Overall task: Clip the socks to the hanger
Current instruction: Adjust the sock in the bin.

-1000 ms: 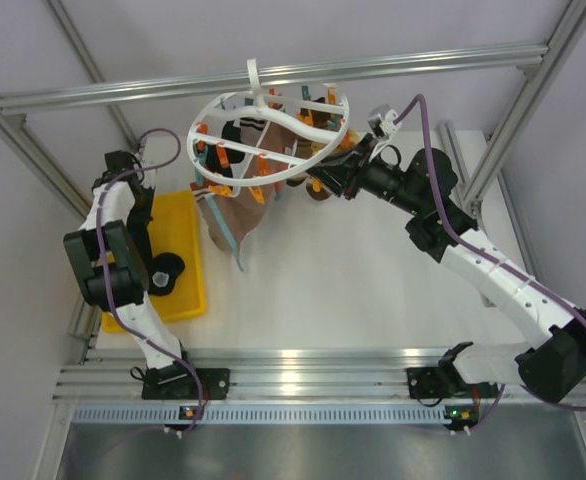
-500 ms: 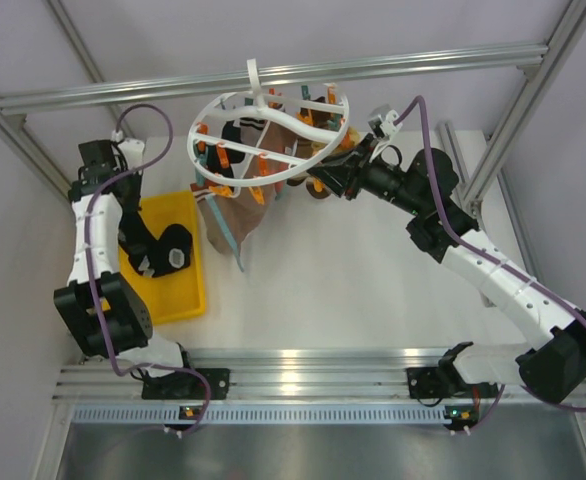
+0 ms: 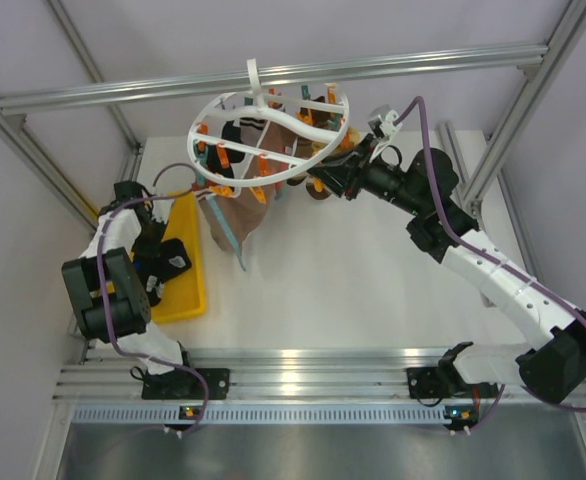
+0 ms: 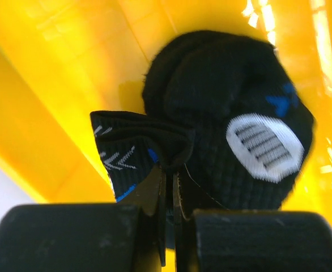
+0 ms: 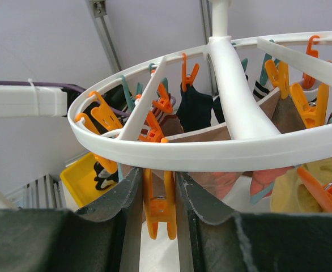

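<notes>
The hanger (image 3: 291,122) hangs at the back with brown socks (image 3: 235,215) and other socks clipped under it. My right gripper (image 3: 325,180) reaches in from the right. In the right wrist view, the right gripper (image 5: 159,173) is shut on an orange clip (image 5: 157,212) just below the white ring (image 5: 234,150). My left gripper (image 3: 165,264) is down in the yellow tray (image 3: 188,300). In the left wrist view, the left gripper (image 4: 170,175) is shut on a fold of a dark sock (image 4: 222,113) with a white patch.
The yellow tray (image 4: 52,85) sits at the table's left edge. Aluminium frame posts (image 3: 33,150) stand at the left and right, and a crossbar (image 3: 393,65) runs behind the hanger. White tabletop (image 3: 353,290) lies in front of the hanger.
The left arm's links have swung about above the tray and come lower, while its gripper stays at the dark sock. The right arm and the hanger have not moved.
</notes>
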### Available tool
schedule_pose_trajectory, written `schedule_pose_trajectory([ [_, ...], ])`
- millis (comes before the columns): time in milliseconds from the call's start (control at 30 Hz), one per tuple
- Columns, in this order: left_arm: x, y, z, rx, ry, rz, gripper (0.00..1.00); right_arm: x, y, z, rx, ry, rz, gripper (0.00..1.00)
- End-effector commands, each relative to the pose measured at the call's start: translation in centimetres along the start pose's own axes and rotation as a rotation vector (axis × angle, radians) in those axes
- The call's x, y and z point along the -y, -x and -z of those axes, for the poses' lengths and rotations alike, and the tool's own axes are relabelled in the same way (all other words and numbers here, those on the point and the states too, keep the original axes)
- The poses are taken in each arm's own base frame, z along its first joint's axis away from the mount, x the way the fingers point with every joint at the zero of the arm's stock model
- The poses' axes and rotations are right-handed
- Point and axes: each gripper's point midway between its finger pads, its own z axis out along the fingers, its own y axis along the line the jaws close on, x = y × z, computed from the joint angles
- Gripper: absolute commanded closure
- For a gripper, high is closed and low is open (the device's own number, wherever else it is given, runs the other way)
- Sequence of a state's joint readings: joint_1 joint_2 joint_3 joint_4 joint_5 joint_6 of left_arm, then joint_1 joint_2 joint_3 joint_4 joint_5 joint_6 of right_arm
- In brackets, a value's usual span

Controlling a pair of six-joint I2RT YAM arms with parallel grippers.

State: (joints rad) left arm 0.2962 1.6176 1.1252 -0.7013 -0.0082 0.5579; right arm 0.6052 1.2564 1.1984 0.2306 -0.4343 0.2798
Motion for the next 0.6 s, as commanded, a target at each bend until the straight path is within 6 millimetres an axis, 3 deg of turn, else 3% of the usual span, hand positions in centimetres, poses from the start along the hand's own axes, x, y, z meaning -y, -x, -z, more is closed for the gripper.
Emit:
schedule_pose_trajectory([
  [0,-2.5,3.1,-0.7,0.08,0.098,0.07,0.99,-0.1,1.4,0.2,0.022,0.002,0.018,1.0],
  [100,-3.9,5.3,-1.1,0.114,0.125,0.108,0.86,0.0,1.4,0.1,0.021,0.0,0.022,1.0],
  [200,-4.7,6.4,-1.7,0.114,0.135,0.126,0.63,0.0,1.6,0.2,0.021,-0.003,0.027,1.0],
  [233,-4.7,6.4,-2.1,0.105,0.132,0.128,0.61,-0.1,1.6,0.3,0.02,0.0,0.032,1.0],
  [367,-4.9,6.6,-2.4,0.099,0.132,0.142,0.56,-0.2,1.5,0.6,0.019,-0.001,0.037,1.0],
  [567,-4.5,6.2,-3.4,0.079,0.113,0.162,0.57,-0.1,1.4,0.8,0.017,-0.002,0.049,1.0],
])
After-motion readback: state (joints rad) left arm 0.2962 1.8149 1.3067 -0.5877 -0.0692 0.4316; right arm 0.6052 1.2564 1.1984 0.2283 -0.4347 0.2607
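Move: Just above the bin floor, the left hand still pinches the cuff end of a black sock; the clear floor it is headed for lies about 7 cm ahead, 3 cm left and 2 cm below. A second black sock, with a white patch, lies some 6 cm to the hand's right and 2 cm ahead, also 2 cm down. From the right hand, that clear spot is roughly 58 cm left, 8 cm ahead and 35 cm lower. Drawing the sock's cuff end forward along the bin's left side, the left hand travels about 7 cm ahead and nearly 3 cm left, staying low with a dip of about 1 cm. The fingers open to nearly half width on the way, letting go of the sock, while the hand turns slightly counter-clockwise; it then halts over the cuff. ##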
